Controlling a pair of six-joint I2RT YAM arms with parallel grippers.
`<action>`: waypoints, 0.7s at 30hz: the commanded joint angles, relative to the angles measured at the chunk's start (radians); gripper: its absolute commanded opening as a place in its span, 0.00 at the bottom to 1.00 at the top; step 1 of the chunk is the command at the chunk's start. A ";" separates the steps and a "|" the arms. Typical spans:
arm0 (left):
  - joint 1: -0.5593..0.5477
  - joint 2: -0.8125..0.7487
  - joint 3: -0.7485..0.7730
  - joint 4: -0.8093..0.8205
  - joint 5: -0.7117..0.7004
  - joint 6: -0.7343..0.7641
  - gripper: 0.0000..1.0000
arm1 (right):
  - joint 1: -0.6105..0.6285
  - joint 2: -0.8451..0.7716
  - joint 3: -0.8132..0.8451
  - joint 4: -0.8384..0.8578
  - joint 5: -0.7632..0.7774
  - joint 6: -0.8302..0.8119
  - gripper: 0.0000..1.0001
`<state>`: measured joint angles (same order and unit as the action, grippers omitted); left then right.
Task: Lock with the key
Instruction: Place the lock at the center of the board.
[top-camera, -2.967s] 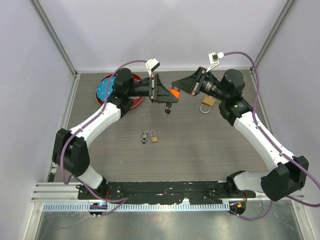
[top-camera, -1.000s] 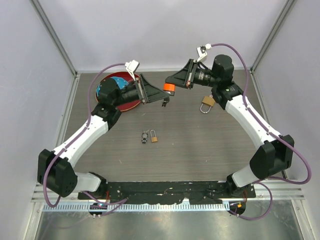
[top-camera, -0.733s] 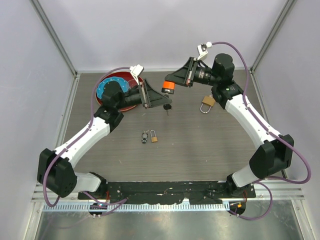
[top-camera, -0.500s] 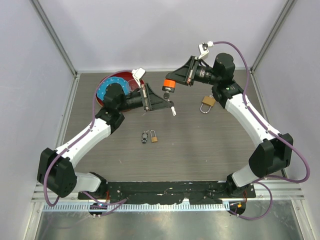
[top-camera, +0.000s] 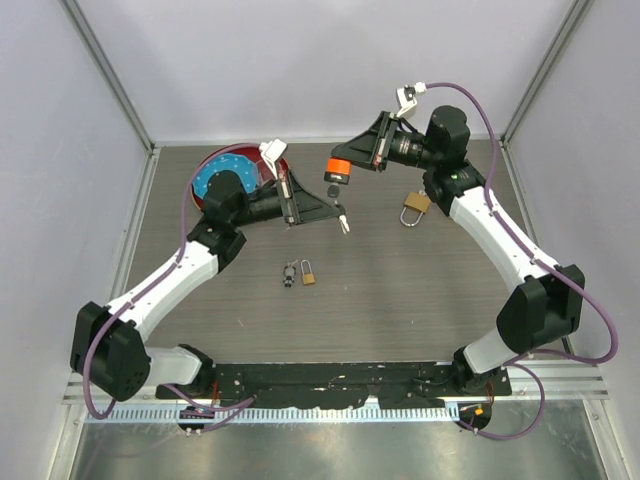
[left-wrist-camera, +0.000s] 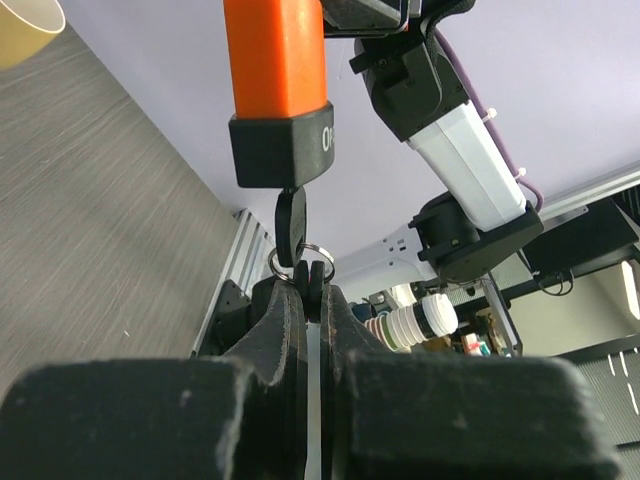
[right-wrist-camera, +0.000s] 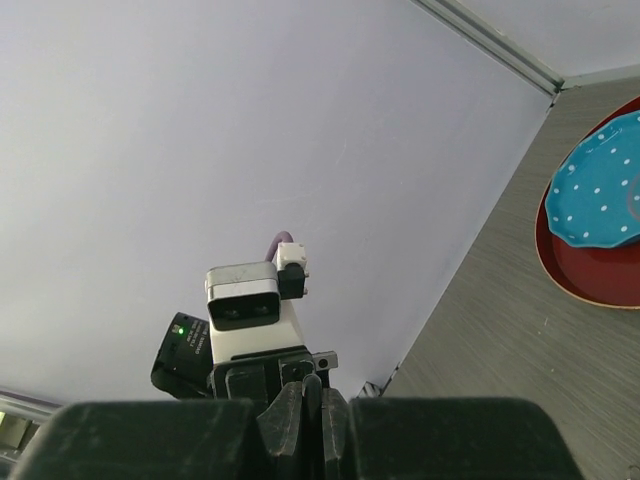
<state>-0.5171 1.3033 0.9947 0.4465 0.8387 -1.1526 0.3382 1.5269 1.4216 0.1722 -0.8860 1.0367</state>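
My right gripper (top-camera: 352, 163) is shut on the shackle of an orange padlock (top-camera: 339, 168) and holds it in the air, black base down. In the left wrist view the orange padlock (left-wrist-camera: 275, 60) hangs above my fingers, with a black key (left-wrist-camera: 291, 222) standing up into its base. A key ring (left-wrist-camera: 287, 262) joins that key to a second black key head. My left gripper (left-wrist-camera: 308, 288) is shut on that head, and in the top view it (top-camera: 335, 208) sits just below the lock. In the right wrist view my right gripper (right-wrist-camera: 315, 392) is shut on a thin metal bar.
A brass padlock (top-camera: 415, 205) lies on the table right of the grippers. A small brass padlock (top-camera: 309, 272) beside a small grey figure lies mid-table. A red plate (top-camera: 225, 160) holding a blue dotted plate sits back left.
My left gripper shifted slightly left and toward the front under the orange padlock. My right gripper tipped the lock's base down toward it. The key now stands in the lock's base.
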 joint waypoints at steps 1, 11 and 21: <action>-0.017 -0.059 -0.030 0.035 0.037 -0.009 0.00 | -0.015 0.004 0.045 0.133 0.016 0.045 0.02; -0.064 -0.117 -0.137 0.018 0.034 -0.010 0.00 | -0.025 0.027 0.056 0.170 0.002 0.077 0.02; -0.064 -0.151 -0.151 -0.219 -0.047 0.126 0.00 | -0.028 0.021 -0.025 0.083 -0.021 -0.027 0.02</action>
<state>-0.5869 1.1801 0.8173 0.3607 0.8356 -1.1198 0.3103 1.5711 1.4193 0.2493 -0.8955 1.0790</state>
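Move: The left hand grips the key ring, with a black key head right against the orange lock's underside; that lock's middle lies about 5 cm ahead, 4 cm above and level sideways. From the right hand, which holds the orange lock, its body is some 2 cm back and 2 cm lower. Down on the board, roughly 38 cm below the right hand, the small brass lock lies about 6 cm back and 6 cm left, the grey lock 4 cm left of it. With its fingers kept shut on the key ring, the left hand draws back and down from the underside of the orange lock, slowly for the first centimetre and then faster, about 5 cm each way, pulling the key straight out of the lock. The right hand keeps its grip on the orange lock up high, nearly still at first, then eases about 2 cm forward, away from the withdrawing keys. ##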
